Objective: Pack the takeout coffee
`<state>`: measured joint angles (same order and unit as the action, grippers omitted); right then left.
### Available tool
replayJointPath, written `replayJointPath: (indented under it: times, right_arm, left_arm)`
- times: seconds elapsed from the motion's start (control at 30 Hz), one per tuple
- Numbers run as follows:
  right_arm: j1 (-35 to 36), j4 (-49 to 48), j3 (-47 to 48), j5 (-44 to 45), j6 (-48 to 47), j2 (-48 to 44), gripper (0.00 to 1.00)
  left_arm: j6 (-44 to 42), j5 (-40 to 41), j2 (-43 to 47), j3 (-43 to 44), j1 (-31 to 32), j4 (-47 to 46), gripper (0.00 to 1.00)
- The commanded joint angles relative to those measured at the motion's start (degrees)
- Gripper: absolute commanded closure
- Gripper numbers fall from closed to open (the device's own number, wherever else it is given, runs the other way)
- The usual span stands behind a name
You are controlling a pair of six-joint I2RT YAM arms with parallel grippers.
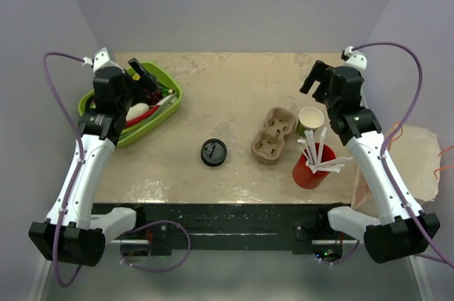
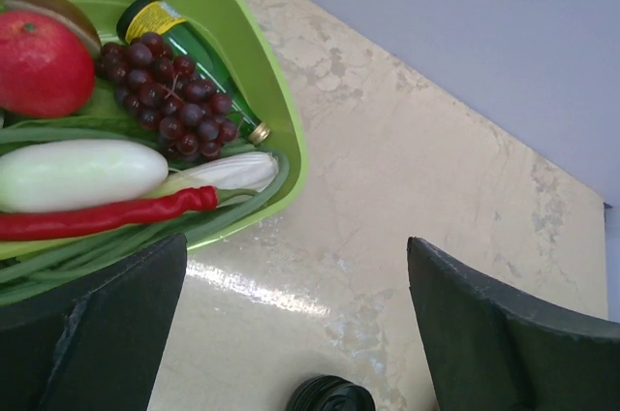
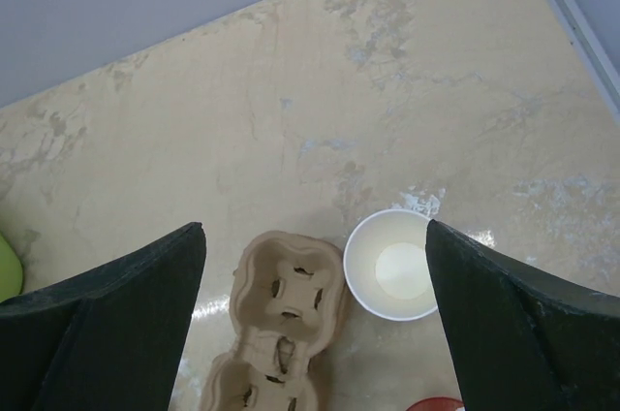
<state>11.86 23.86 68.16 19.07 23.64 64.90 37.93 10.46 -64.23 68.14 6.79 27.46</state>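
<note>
The takeout coffee is a small green paper cup [image 1: 311,121] with a pale cream inside, standing upright and uncovered at the right of the table. From the right wrist its open mouth [image 3: 392,266] shows just right of a brown pulp cup carrier [image 3: 286,319]. A round black lid [image 1: 213,152] lies alone mid-table, and its edge shows at the bottom of the left wrist view [image 2: 329,395]. My right gripper [image 3: 315,227] hangs open above and behind the cup, holding nothing. Over the green tray's far part my left gripper [image 2: 295,241] is open and holds nothing.
The green tray [image 1: 174,95] at the far left holds grapes, a bottle, a red chilli and other produce. A red cup [image 1: 310,171] with white straws stands in front of the green cup, next to the carrier [image 1: 273,135]. A brown paper bag with orange handles lies off the table's right edge.
</note>
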Motion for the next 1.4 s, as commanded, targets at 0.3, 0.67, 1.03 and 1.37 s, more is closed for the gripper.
replayJointPath:
  times: [0.3, 0.67, 1.03, 1.37]
  right_arm:
    - [-0.2, 2.6, 3.3, 7.0, 2.1, 1.6, 0.02]
    - [-7.4, 8.9, 6.2, 0.8, 3.4, 9.1, 0.04]
    - [-11.8, 14.7, 8.4, -5.7, 2.0, 21.2, 0.20]
    - [-13.5, 13.6, 1.4, -4.4, 2.1, 20.4, 0.32]
  left_arm:
    - [-1.4, -1.1, 5.1, -3.4, -0.1, -7.4, 0.00]
    - [-1.9, 1.1, 2.4, -4.4, -0.1, -6.3, 0.00]
    - [-2.4, -2.4, -0.4, -2.7, -0.1, -4.7, 0.00]
    - [-2.4, -2.5, -0.5, -2.7, -0.1, -4.8, 0.00]
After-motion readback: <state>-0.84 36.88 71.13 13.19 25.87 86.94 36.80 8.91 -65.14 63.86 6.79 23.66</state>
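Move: The open paper cup stands about 24 cm below the right hand, some 5 cm to its right and 2 cm ahead. The cardboard carrier lies about 13 cm left of the cup and 6 cm nearer the base; the red straw holder stands some 16 cm back from the cup. From the left hand the paper cup lies about 54 cm to the right, 1 cm ahead and 24 cm below. Right hand sinks about 16 cm towards the paper cup, edging right, tipping down some 30 degrees, fingers part-closing. ##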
